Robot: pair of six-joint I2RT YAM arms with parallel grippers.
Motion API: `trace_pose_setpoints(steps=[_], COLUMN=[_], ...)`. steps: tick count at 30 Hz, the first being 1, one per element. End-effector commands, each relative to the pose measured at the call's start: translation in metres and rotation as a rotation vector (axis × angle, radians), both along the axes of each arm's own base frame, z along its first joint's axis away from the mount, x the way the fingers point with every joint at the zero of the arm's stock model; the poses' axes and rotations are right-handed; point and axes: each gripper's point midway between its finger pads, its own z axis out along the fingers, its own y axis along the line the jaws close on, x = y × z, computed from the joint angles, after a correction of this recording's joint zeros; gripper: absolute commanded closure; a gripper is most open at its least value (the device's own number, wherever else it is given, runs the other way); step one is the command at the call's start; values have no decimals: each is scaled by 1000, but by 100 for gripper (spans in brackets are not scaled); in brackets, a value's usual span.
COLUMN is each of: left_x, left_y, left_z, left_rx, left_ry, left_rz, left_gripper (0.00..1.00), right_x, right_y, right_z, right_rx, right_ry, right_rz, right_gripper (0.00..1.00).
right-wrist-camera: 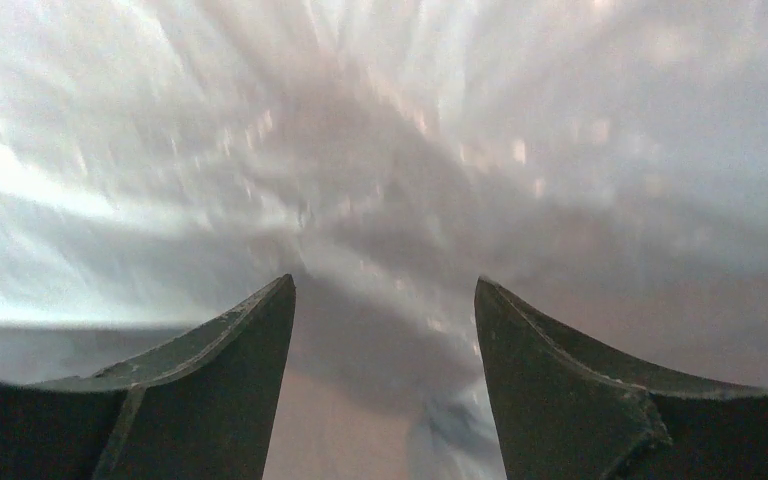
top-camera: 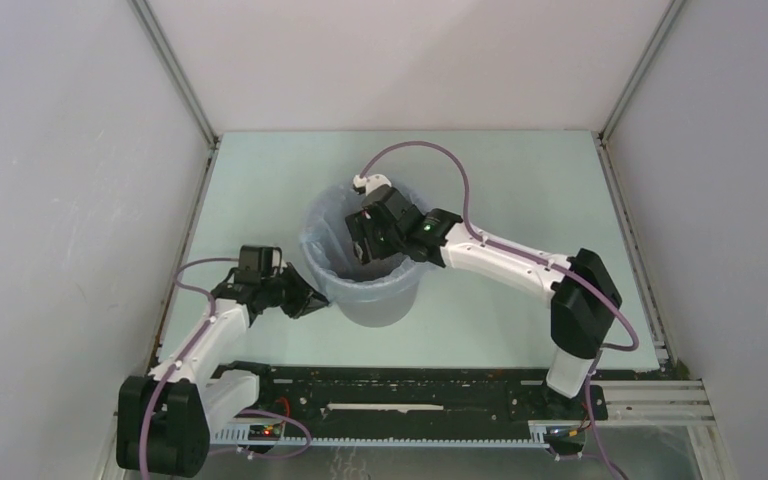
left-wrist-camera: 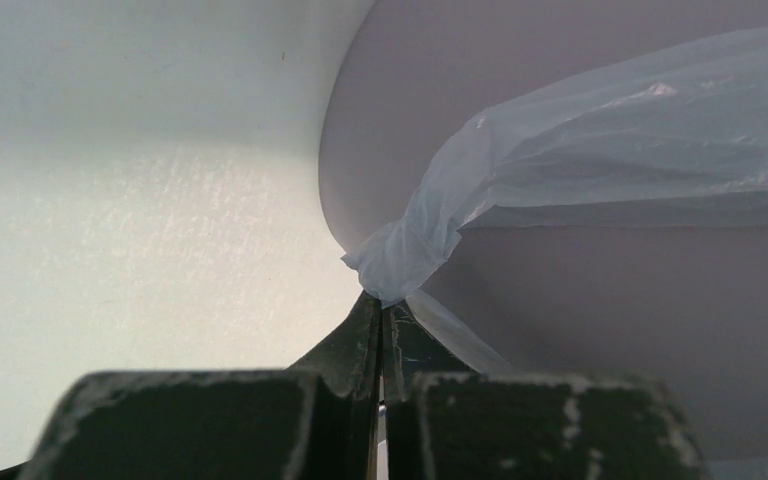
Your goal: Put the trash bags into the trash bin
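The round grey trash bin [top-camera: 390,300] stands at the table's middle. The pale-blue trash bag [top-camera: 322,250] lines its inside and folds over its rim. My left gripper [top-camera: 312,298] is beside the bin's left wall, shut on a bunched edge of the bag [left-wrist-camera: 400,262] that hangs outside the bin [left-wrist-camera: 610,330]. My right gripper [top-camera: 362,250] reaches down inside the bin's mouth. Its jaws are open, with blurred crinkly bag film [right-wrist-camera: 380,180] close in front of them and nothing held between its fingertips [right-wrist-camera: 385,290].
The pale-green table top [top-camera: 520,180] is enclosed by white walls at the back, left and right. A black rail with cables [top-camera: 410,400] runs along the near edge between the arm bases.
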Motion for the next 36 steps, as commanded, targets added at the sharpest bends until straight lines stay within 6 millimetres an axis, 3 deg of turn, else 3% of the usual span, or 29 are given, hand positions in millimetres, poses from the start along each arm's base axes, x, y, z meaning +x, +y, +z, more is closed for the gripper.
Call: trace_pose_setpoints(steps=[1, 5, 8, 12, 16, 18, 22, 31, 33, 36], left_x=[13, 16, 16, 14, 14, 15, 17, 18, 18, 17], left_y=[-2, -2, -3, -2, -1, -1, -2, -4, -2, -3], left_z=[12, 14, 14, 14, 14, 14, 17, 22, 22, 22], left_rx=[-8, -3, -6, 4, 11, 13, 11, 5, 16, 13], left_ry=[-42, -42, -34, -33, -35, -40, -47, -48, -47, -44], left_rz=[5, 6, 1, -7, -9, -9, -16, -33, -35, -38], left_gripper=[98, 98, 98, 98, 98, 98, 98, 97, 97, 98], right_x=[29, 38, 46, 44, 27, 19, 11, 18, 19, 23], right_y=[44, 77, 83, 68, 47, 36, 27, 45, 48, 50], right_z=[45, 49, 37, 38, 52, 48, 22, -60, -64, -50], right_rx=[176, 232, 205, 167, 144, 122, 94, 12, 13, -3], right_ry=[-128, -113, -86, -100, -119, -111, -86, -1, 0, -13], right_rz=[1, 25, 14, 7, 47, 55, 67, 40, 38, 20], right_gripper=[25, 25, 25, 25, 24, 23, 23, 24, 24, 23])
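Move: The open right hand is already inside the trash bag lining the bin; the middle of bag and bin lies about 2 cm ahead, 2 cm to its right and roughly 5 cm below. The left hand still pinches a gathered end of the bag at the bin's near-left side, with the bag's and bin's middle about 9 cm ahead, 10 cm to its right and 4 cm higher. Left keeps pinching the bag while right, open, sweeps 8 cm left-forward inside, half returns, then plunges 9 cm. ##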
